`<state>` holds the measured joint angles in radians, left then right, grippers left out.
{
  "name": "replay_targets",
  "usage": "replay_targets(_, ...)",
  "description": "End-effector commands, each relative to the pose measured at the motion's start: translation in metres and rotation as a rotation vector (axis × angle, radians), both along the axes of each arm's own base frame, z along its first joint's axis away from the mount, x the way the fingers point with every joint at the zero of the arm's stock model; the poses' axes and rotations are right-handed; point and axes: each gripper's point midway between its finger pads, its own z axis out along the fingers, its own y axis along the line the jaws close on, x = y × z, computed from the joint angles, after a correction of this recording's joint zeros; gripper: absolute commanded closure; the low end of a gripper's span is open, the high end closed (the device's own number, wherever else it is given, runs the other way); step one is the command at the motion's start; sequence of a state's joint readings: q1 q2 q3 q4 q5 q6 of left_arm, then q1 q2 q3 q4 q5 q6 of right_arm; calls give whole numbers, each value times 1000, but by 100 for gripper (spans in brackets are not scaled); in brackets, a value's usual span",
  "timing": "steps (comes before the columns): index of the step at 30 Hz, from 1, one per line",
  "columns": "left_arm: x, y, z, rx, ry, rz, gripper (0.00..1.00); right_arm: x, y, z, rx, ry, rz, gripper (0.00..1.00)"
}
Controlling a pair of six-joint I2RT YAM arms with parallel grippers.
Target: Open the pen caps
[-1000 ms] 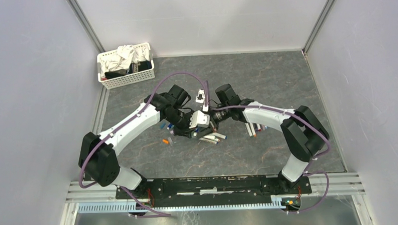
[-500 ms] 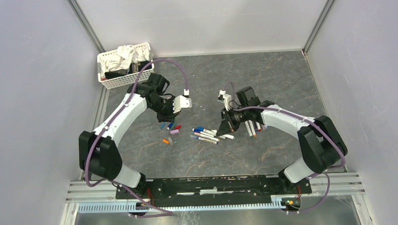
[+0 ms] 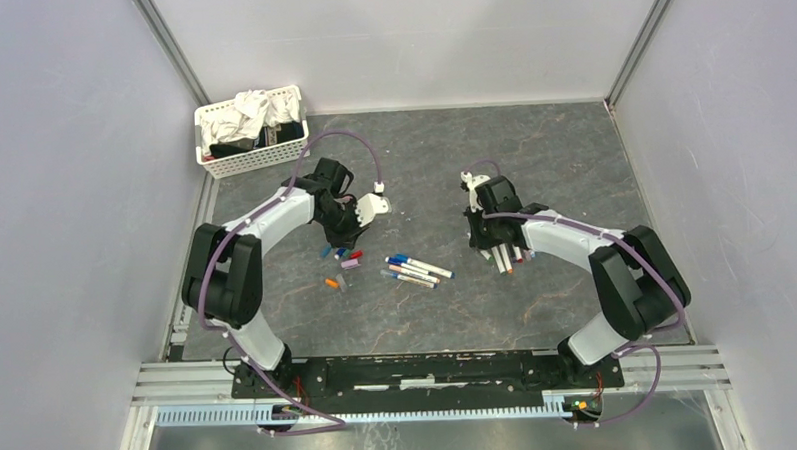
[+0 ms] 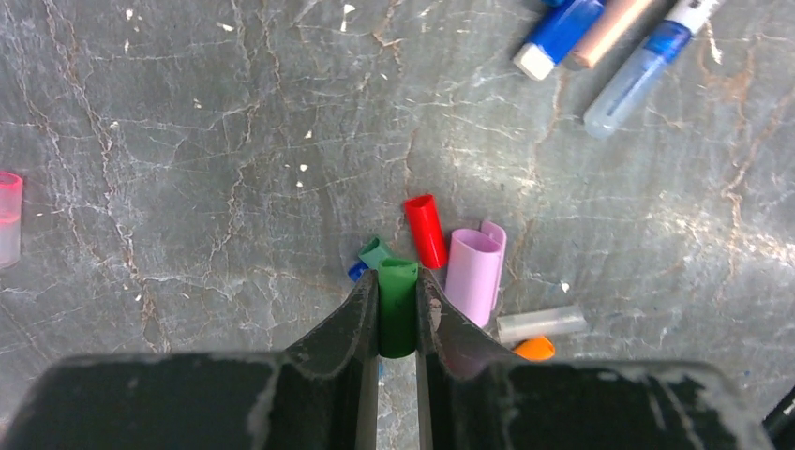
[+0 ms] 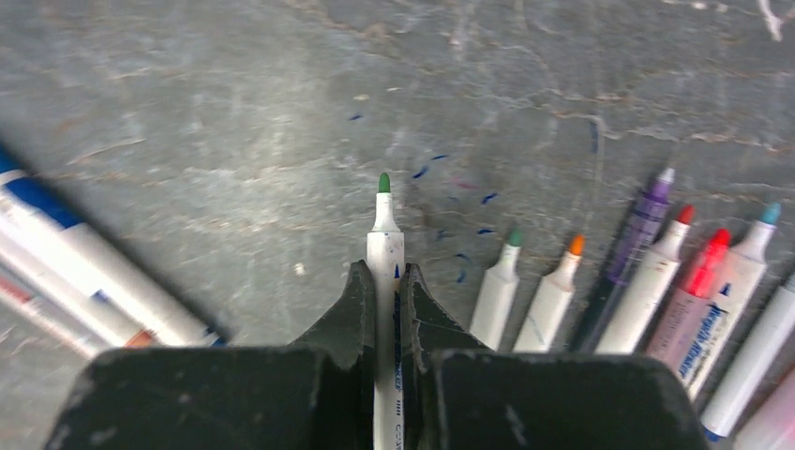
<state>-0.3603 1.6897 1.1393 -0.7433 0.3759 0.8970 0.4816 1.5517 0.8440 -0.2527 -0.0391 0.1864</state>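
Observation:
My left gripper is shut on a green pen cap just above a cluster of loose caps: red, pink, orange, a second green one and a blue one. In the top view this gripper hovers over the caps. My right gripper is shut on an uncapped white pen with a green tip, held beside a row of uncapped pens. In the top view it is over those pens.
Several capped pens lie in the middle between the arms, also seen at the top right of the left wrist view. A white basket with crumpled cloth stands at the back left. Grey walls enclose the table.
The arms were together at the centre; they pulled apart, the left taking the green cap to the cap cluster, the right carrying the uncapped pen to the pen row.

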Motion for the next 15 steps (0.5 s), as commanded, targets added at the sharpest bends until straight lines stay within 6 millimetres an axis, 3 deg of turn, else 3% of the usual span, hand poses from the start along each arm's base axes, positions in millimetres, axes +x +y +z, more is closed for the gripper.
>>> replay_targets(1,17,-2,-4,7,-18,93,88,19,-20,-7,-93,-72,-112,100)
replay_targets(3,13,-3,-7,1,-5,83,82,18,-21,-11,-97,-64,-109,99)
replay_targets(6,9,-4,-8,-12,7,78,71,16,-24,-18,-113,-47,-112,85)
replay_targets(9,6,-6,-3,-25,16,72,60,11,-23,-23,-107,-32,-104,77)
replay_targets(15,3,-16,22,-84,20,53,35,0,-10,-27,-28,14,-92,69)
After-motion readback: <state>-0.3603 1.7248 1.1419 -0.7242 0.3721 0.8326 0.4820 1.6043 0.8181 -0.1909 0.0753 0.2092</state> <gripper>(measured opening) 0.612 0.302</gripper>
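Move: Just under the left hand, about 2 cm down, is the spot for its held green cap, some 1 cm ahead and 1 cm right; the red cap lies 1 cm back and 3 cm right, the pink cap 3 cm back and 1 cm right. The right hand's spot for its uncapped green pen is level ahead, 2 cm right and 3 cm below; at that height the nearest row pen lies 3 cm back and 5 cm right, the orange pen 3 cm back and 7 cm right. Lowering the last 1 cm, the left hand sets its green cap down beside the red one, then spreads its fingers wide and lets go. The right hand sinks about 2 cm while easing nearly as far right towards the row of uncapped pens, with a slight forward drift, rolls some 5 degrees and parts its fingers moderately around the pen. ##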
